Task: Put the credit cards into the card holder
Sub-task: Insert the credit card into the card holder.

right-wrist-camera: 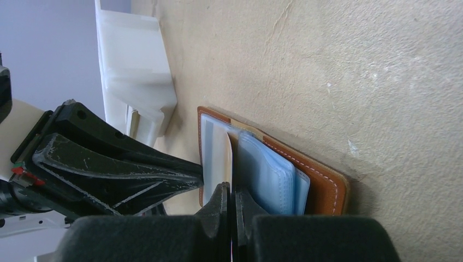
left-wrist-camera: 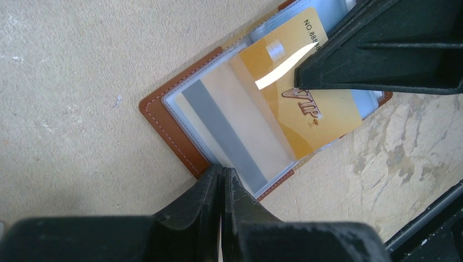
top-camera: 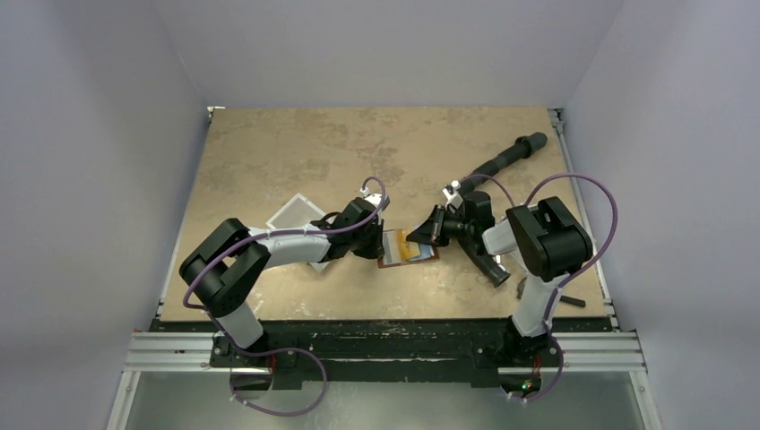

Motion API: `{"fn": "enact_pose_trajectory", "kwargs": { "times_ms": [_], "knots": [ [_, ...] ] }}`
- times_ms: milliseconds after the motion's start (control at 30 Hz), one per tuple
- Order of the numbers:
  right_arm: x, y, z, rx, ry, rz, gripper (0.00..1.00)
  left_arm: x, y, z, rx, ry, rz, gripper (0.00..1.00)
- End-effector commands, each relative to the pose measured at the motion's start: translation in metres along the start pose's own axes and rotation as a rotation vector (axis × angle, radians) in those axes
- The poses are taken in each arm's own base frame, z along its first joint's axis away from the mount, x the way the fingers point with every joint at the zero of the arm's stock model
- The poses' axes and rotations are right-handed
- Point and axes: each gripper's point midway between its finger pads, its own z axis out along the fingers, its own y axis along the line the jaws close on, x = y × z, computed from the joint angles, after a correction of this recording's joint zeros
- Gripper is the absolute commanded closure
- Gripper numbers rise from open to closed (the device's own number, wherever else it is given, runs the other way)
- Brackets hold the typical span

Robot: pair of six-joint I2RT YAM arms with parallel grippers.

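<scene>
The brown card holder (left-wrist-camera: 164,117) (top-camera: 408,260) lies open on the table between both arms, its bluish clear sleeves fanned up (right-wrist-camera: 273,174). A cream credit card with a grey stripe (left-wrist-camera: 229,125) sits inside a sleeve. A gold credit card printed "VIP" (left-wrist-camera: 306,109) lies slanted across the sleeves, one end under a clear page. My right gripper (right-wrist-camera: 230,191) is shut on that card, which shows edge-on between its fingers (right-wrist-camera: 231,158). My left gripper (left-wrist-camera: 223,172) is shut, its tips on the holder's near edge; whether they pinch a sleeve is hidden.
A clear-and-white plastic box (top-camera: 296,215) stands just left of the holder, partly under my left arm, and shows behind the left gripper (right-wrist-camera: 136,82). A black tube (top-camera: 511,154) lies at the back right. The table's edges are lined with metal rails.
</scene>
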Motion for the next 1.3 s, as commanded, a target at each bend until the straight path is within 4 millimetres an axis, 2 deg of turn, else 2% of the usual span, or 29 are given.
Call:
{"fn": "enact_pose_trajectory", "kwargs": {
  "times_ms": [0,200,333,433,500,667,767,900,1033,1267],
  "knots": [
    [0.003,-0.003,0.007,0.007,-0.034,-0.008,1.00,0.006,0.001,0.006,0.014,0.009,0.001,0.99],
    [0.013,0.004,0.011,-0.002,-0.045,-0.012,0.99,0.005,0.000,0.006,0.021,0.006,-0.002,0.99],
    [0.013,0.001,0.009,0.051,-0.043,-0.049,0.88,0.007,0.001,0.006,0.020,0.010,-0.001,0.99],
    [0.001,-0.018,0.000,0.232,-0.048,-0.142,0.79,0.008,0.002,0.005,0.018,0.012,0.000,0.99],
    [-0.002,-0.021,-0.007,0.305,-0.043,-0.175,0.74,0.009,0.003,0.005,0.016,0.012,0.002,0.99],
    [-0.007,-0.020,-0.020,0.415,-0.024,-0.250,0.59,0.009,0.002,0.006,0.020,0.013,0.003,0.99],
    [-0.005,-0.014,-0.021,0.439,0.007,-0.280,0.51,0.009,0.001,0.006,0.023,0.014,0.003,0.99],
    [-0.003,-0.005,-0.020,0.438,0.008,-0.308,0.48,0.009,0.001,0.006,0.024,0.014,0.000,0.99],
    [0.006,0.002,-0.009,0.376,0.032,-0.296,0.49,0.009,0.000,0.006,0.028,0.016,-0.002,0.99],
    [0.020,0.040,0.020,0.220,0.042,-0.295,0.52,0.011,0.000,0.008,0.028,0.022,-0.005,0.99]
  ]
}}
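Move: The right hand already grips the gold credit card, part-way into the clear pocket in the left half of the open card holder. The pocket's middle lies about 4 cm left and 2 cm back from this hand, some 2 cm below. The white tray is roughly 21 cm left and 3 cm farther out; the hose's near end is 18 cm right and 8 cm back. From the left hand, on the holder's left edge, the pocket is about 3 cm right and 2 cm ahead. Right hand slides card left 1 cm, opens, backs off right, fingers tipping down about 25 degrees, then returns left. ##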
